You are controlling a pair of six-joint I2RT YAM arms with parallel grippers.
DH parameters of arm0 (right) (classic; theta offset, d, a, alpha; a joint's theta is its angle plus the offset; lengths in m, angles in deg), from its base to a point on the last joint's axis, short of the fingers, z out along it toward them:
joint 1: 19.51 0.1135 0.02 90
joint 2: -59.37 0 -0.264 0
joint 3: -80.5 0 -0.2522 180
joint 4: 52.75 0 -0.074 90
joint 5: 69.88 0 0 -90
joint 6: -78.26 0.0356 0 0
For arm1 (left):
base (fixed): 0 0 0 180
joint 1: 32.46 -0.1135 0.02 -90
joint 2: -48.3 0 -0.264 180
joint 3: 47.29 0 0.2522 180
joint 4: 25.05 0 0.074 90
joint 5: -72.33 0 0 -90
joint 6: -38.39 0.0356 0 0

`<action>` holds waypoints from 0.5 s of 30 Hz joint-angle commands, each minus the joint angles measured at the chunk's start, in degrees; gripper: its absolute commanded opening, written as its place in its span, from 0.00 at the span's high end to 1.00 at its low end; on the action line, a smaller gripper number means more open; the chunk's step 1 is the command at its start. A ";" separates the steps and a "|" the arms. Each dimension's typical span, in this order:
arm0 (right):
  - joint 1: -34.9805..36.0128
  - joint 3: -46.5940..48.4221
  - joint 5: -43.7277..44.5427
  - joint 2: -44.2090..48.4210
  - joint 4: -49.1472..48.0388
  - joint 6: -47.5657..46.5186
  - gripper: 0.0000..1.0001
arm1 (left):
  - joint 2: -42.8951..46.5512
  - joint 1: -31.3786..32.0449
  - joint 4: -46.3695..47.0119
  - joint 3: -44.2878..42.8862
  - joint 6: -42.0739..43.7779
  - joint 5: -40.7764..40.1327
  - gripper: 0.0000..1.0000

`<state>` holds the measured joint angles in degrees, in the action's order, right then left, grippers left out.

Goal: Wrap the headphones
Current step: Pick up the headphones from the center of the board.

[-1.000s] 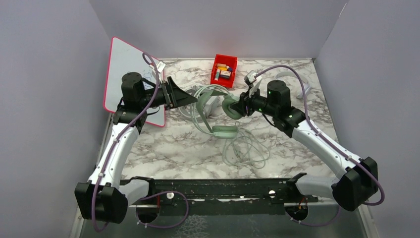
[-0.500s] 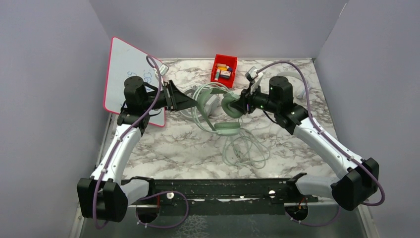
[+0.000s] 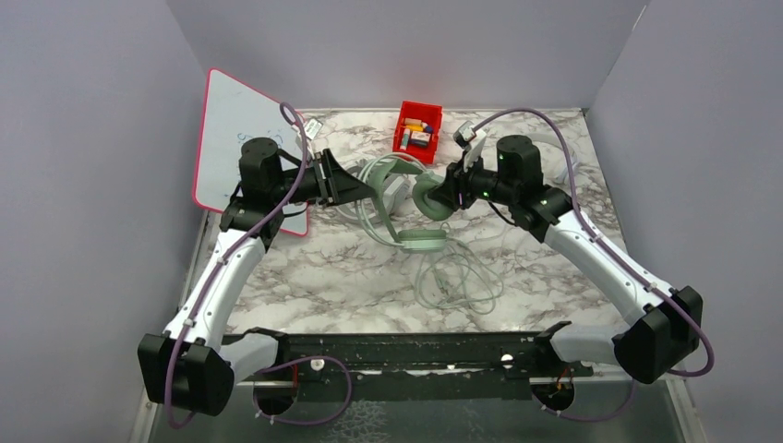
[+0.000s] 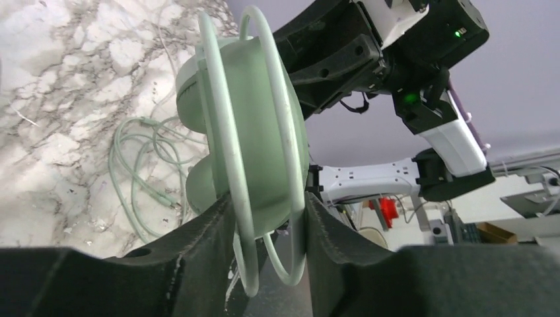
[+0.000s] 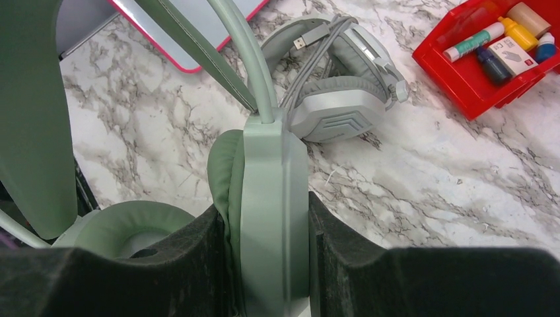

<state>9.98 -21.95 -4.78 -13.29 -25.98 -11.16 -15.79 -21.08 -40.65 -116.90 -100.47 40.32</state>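
Observation:
The mint-green headphones (image 3: 406, 217) hang between both arms above the marble table. My right gripper (image 3: 443, 197) is shut on one ear cup (image 5: 274, 198), which fills the gap between its fingers. My left gripper (image 3: 363, 189) is closed around the two thin headband rails (image 4: 221, 132), and each finger touches a rail. The other ear cup (image 3: 423, 242) hangs above the table. Its long cable (image 3: 457, 277) lies in loose loops. A grey-white headset (image 5: 337, 99) with its cable bundled lies just behind. A small white headset (image 3: 570, 163) is mostly hidden behind the right arm.
A red bin (image 3: 418, 129) of small bottles stands at the back centre. A pink-edged whiteboard (image 3: 235, 138) leans against the left wall, close behind the left arm. Grey walls close in the table on three sides.
My left gripper has moved right onto the headband and its jaws have narrowed around the rails. The right gripper keeps its hold on the ear cup, nearly still.

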 commanded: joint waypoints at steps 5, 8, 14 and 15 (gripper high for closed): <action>-0.05 3.50 -1.07 0.26 0.56 0.69 1.00 | -0.75 2.25 -11.84 -6.73 8.62 -9.93 0.65; -0.05 3.55 -1.04 0.72 0.67 0.57 1.00 | -1.82 2.80 -14.97 -8.30 10.57 -12.21 0.78; -0.05 4.59 -0.29 0.42 2.37 -0.05 1.00 | -2.45 2.86 -17.17 -9.87 11.78 -13.50 0.89; -0.05 4.55 0.18 0.40 2.49 -0.05 0.99 | -2.59 2.86 -17.28 -9.96 11.73 -13.40 0.93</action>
<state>9.64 -20.81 -3.97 -13.51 -22.43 -11.36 -17.67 -18.33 -55.87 -124.55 -91.07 30.12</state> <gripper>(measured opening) 0.398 0.167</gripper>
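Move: The green headphones' band, with its two outer tubes, already sits between my left hand's open fingertips. The headphones' free ear cup is some 9 cm to that hand's right, 7 cm nearer my base and a little lower. The grey headphones lie on the table about 15 cm ahead and 27 cm below. From my right hand, which still grips the other ear cup, the band is some 12 cm left, 3 cm back and 4 cm higher. I close my left fingers from about half open to nearly shut around the band's two outer tubes, pinching them side by side. As they close, my left hand eases about 1.5 cm forward and then sinks slightly, tipping its fingertips down and swinging them counter-clockwise, some 10 degrees in all. My right hand keeps its hold on the ear cup, almost still. ##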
